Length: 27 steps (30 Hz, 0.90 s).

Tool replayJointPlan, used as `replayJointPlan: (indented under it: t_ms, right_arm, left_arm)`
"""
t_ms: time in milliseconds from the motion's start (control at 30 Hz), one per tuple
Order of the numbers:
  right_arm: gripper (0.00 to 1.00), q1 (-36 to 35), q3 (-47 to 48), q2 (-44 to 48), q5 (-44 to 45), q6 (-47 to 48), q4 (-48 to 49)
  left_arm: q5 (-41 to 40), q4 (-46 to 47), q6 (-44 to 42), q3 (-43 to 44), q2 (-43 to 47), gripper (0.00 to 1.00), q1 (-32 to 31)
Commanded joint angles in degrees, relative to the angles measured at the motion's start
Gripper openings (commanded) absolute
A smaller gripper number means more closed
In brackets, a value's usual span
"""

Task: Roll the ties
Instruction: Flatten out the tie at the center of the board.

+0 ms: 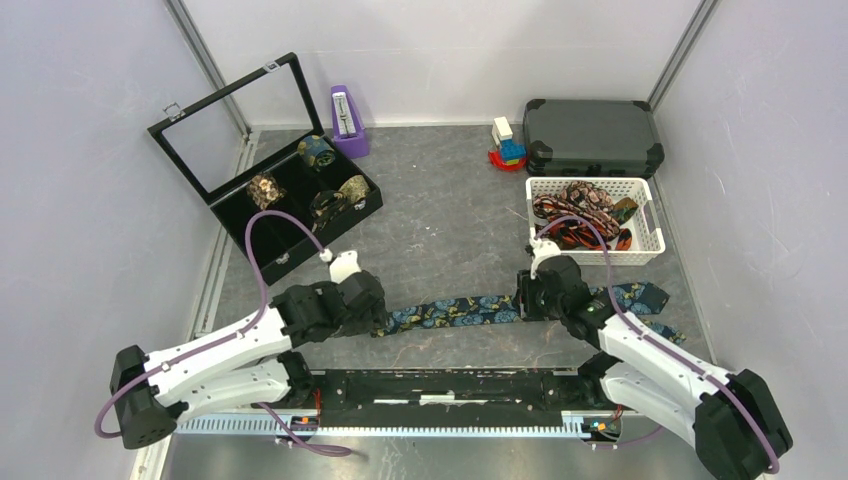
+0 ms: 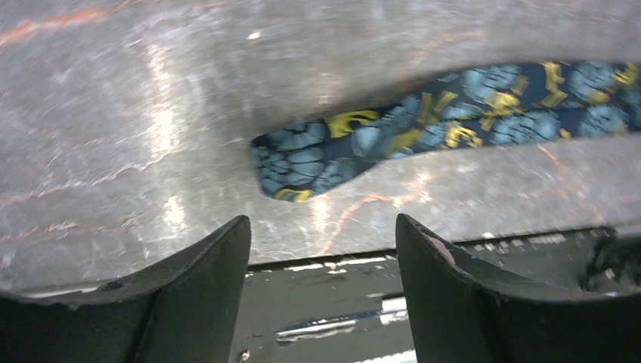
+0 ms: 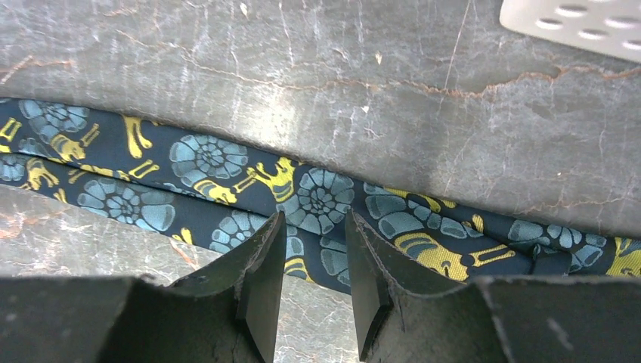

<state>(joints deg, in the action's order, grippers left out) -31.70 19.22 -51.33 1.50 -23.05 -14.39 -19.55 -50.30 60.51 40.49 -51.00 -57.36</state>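
A dark navy tie (image 1: 460,310) with a blue and gold pattern lies flat across the table, its wide end (image 1: 640,297) to the right. My left gripper (image 1: 378,312) is at its folded middle. In the left wrist view that fold (image 2: 295,162) lies just beyond my open left gripper (image 2: 321,227), with nothing between the fingers. My right gripper (image 1: 522,300) is farther along the tie. In the right wrist view its fingertips (image 3: 274,227) stand a little apart over the tie (image 3: 204,162), with bare table showing in the gap of the gripper (image 3: 314,223).
An open black display box (image 1: 290,255) at the back left holds several rolled ties (image 1: 317,152). A white basket (image 1: 650,215) at the right holds loose ties. A purple metronome (image 1: 347,120), toy blocks (image 1: 506,143) and a dark case (image 1: 592,135) stand at the back. A black rail (image 1: 440,390) runs along the near edge.
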Motion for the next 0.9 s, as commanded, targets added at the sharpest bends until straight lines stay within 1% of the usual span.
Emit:
replayJointPlan:
  t_ms: [0, 33, 133, 267, 433, 567, 800, 867]
  right_arm:
    - [0.41, 0.2, 3.9, 1.8, -1.3, 0.9, 1.8]
    - [0.41, 0.2, 4.0, 2.5, -2.7, 1.1, 2.0]
    - [0.42, 0.2, 3.8, 4.8, -2.9, 1.6, 2.0]
    - [0.42, 0.3, 3.2, 5.5, -3.5, 1.6, 1.5]
    - [0.42, 0.2, 1.9, 6.4, -4.0, 1.2, 1.6]
    - [0.42, 0.2, 1.8, 6.8, -3.8, 1.2, 1.2]
    - [0.42, 0.2, 1.5, 6.9, -3.9, 1.5, 0.9]
    - [0.42, 0.2, 1.5, 6.9, -3.9, 1.4, 0.9]
  left_arm:
    - [-7.1, -2.1, 13.2, -4.5, 1.1, 0.74, -0.2]
    - [-7.3, -0.9, 13.7, -5.8, 1.7, 0.73, -0.2]
    - [-6.4, 5.8, 14.2, -9.6, 4.6, 0.70, -0.1]
    - [-6.3, 10.4, 15.4, -12.8, 5.9, 0.67, -0.1]
    - [-6.0, 13.8, 15.2, -14.1, 4.2, 0.65, -0.1]
    - [-6.4, 15.3, 16.0, -15.8, 4.8, 0.63, -0.1]
    - [-6.6, 17.7, 17.6, -19.2, 6.4, 0.54, -0.1]
    - [-6.6, 18.4, 17.9, -19.8, 6.5, 0.48, -0.2]
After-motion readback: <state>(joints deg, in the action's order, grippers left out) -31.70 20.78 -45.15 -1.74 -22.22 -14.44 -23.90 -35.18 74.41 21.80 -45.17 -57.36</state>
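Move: The tie's left end lies about 8 cm below the open left hand and only some 2 cm ahead of it; the black case stands roughly 21 cm ahead and 14 cm to this hand's left. The right hand hovers close over the tie's strip, which is about 2 cm beneath it; the basket is some 16 cm ahead and 13 cm to its right. Left hand sinks about 6 cm towards the tie's left end, fingers narrowing; right rises some 4 cm. ##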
